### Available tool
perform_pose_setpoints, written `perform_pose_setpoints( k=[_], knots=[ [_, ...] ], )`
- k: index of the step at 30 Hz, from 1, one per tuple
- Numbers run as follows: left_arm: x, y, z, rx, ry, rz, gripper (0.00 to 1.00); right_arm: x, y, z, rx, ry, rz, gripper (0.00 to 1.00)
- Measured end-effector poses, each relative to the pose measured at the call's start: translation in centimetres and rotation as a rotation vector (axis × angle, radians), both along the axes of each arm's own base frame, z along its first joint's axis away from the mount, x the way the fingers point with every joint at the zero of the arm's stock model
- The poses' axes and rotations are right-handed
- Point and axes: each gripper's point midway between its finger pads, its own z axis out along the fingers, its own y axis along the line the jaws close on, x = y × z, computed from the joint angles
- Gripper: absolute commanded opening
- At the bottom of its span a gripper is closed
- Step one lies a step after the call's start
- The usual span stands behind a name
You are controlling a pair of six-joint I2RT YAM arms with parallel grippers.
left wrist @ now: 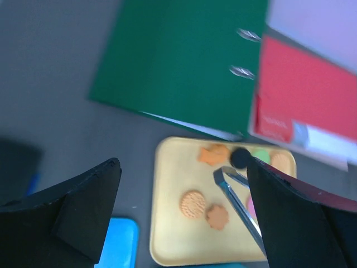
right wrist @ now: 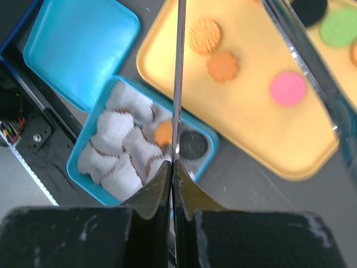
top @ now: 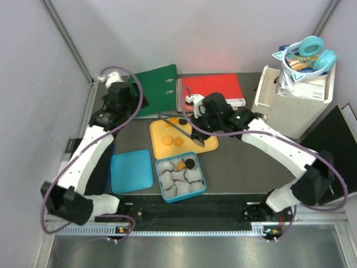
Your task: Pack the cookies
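Observation:
Several cookies lie on the yellow tray: round and flower-shaped orange ones, a pink one, a green one and a black one. An orange cookie and a black cookie sit in the blue box among white paper cups. My right gripper is shut on metal tongs, whose arms reach over the tray. My left gripper hangs open and empty above the tray's far left side, by the green binder.
A blue lid lies left of the box. A green binder and a red binder lie behind the tray. A white bin with headphones on top stands at the back right.

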Motion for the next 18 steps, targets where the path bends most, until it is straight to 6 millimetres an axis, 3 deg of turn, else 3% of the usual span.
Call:
perform_pose_setpoints(
  k=[2,5,7,13,18],
  knots=[
    [-1.5,4.8,1.4,-0.016,-0.015,0.218,0.99,1.1,2.8,0.0,0.004,-0.003,0.039,0.0],
    [-4.0,7.2,1.6,-0.034,-0.008,0.37,0.99,2.0,6.5,-0.3,0.017,0.005,0.099,0.0],
    [-5.5,8.4,0.5,-0.03,0.025,0.444,0.99,2.9,9.1,-0.7,0.031,0.01,0.13,0.0],
    [-8.5,10.4,-3.7,0.029,0.146,0.544,0.99,3.3,13.0,-2.5,0.035,0.029,0.184,0.0],
    [-10.1,11.5,-4.0,0.048,0.156,0.588,0.99,3.7,17.4,-3.2,0.061,0.022,0.236,0.0]
  ],
)
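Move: The tongs hang in the right fingers; their hinge end sits about 4 cm back, 6 cm right and 9 cm below the empty left hand. From the right hand, some 20 cm below it, the yellow cookie tray's middle lies 13 cm ahead and 5 cm left, the cup-filled blue box 5 cm back and 6 cm left, and the blue lid 3 cm back and 27 cm left. The tongs, still gripped in the shut right fingers, are swept hinge-first about 17 cm left, slightly forward and sinking a little, over the tray's near-left part towards the left hand. The left hand, jaws staying wide open, swings left and back, about 11 cm left and 10 cm back, turning some 35 degrees counter-clockwise; it rises briefly, then sinks. ##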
